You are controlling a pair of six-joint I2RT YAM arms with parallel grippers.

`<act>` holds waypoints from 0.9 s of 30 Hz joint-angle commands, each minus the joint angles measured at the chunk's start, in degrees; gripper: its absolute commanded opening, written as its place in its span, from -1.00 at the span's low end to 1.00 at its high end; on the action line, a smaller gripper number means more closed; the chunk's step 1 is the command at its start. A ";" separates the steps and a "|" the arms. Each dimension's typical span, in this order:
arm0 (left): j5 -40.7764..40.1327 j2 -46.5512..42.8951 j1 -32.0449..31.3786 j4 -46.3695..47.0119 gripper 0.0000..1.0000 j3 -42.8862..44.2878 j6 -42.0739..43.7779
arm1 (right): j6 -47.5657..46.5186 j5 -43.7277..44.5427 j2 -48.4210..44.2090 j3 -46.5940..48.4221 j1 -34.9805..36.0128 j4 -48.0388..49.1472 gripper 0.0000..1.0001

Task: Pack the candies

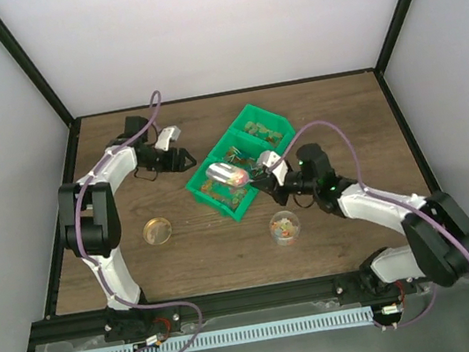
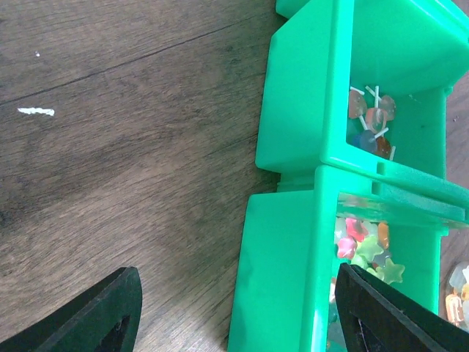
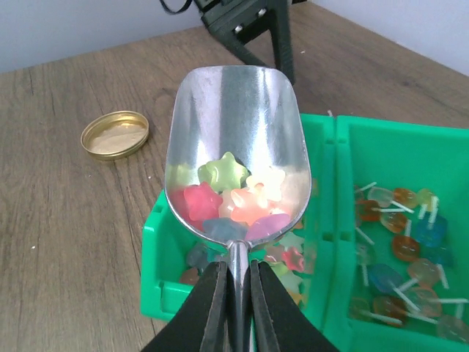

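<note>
My right gripper (image 3: 234, 293) is shut on the handle of a metal scoop (image 3: 234, 110). The scoop holds several star-shaped candies (image 3: 238, 194) in red, green, orange and pale yellow, and hovers over the near green bin (image 3: 157, 238), where more candies (image 2: 366, 246) lie. In the top view the scoop (image 1: 225, 175) sits above the bins (image 1: 203, 187), with my right gripper (image 1: 269, 177) just right of it. My left gripper (image 2: 242, 323) is open; nothing stands between its fingers. In the top view it (image 1: 180, 156) hangs at the bins' left side.
A small clear jar (image 1: 285, 227) with a few sweets stands in front of the bins. Its gold lid (image 1: 158, 231) (image 3: 115, 134) lies on the wooden table to the left. The neighbouring bin holds lollipops (image 3: 403, 235) (image 2: 372, 121). A third bin (image 1: 264, 127) sits farther back.
</note>
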 commanded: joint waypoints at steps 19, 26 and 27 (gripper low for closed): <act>2.44 -1.22 -0.23 2.10 0.49 -2.30 0.79 | -55.31 -19.16 -26.50 3.37 -36.84 -63.80 -0.99; 2.02 -2.18 -0.43 3.46 0.50 -3.92 0.60 | -63.05 -18.14 -34.50 1.60 -38.84 -74.09 -0.99; 1.99 -2.37 -0.43 3.72 0.50 -4.10 0.42 | -64.10 -17.83 -35.26 1.55 -38.81 -75.48 -0.99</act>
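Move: The clear bowl that the loaded scoop is bound for lies about 11 cm back and 5 cm to the right of the right hand, some 13 cm lower. The tray's near compartment is about 10 cm to the left and 1 cm ahead, its middle compartment 4 cm left and 9 cm ahead, both about as low as the bowl. From the idle left hand the bowl is roughly 25 cm back, 26 cm to the right and 8 cm down. The scoop with its candies, handle still gripped in the right hand, is swept off from over the tray's near compartment, about 17 cm to the right and then curving some 8 cm back. It rises a couple of centimetres early and sinks back to its old height, while the wrist tips the scoop roughly 20 degrees, head lower, bringing the head close to the clear bowl. ##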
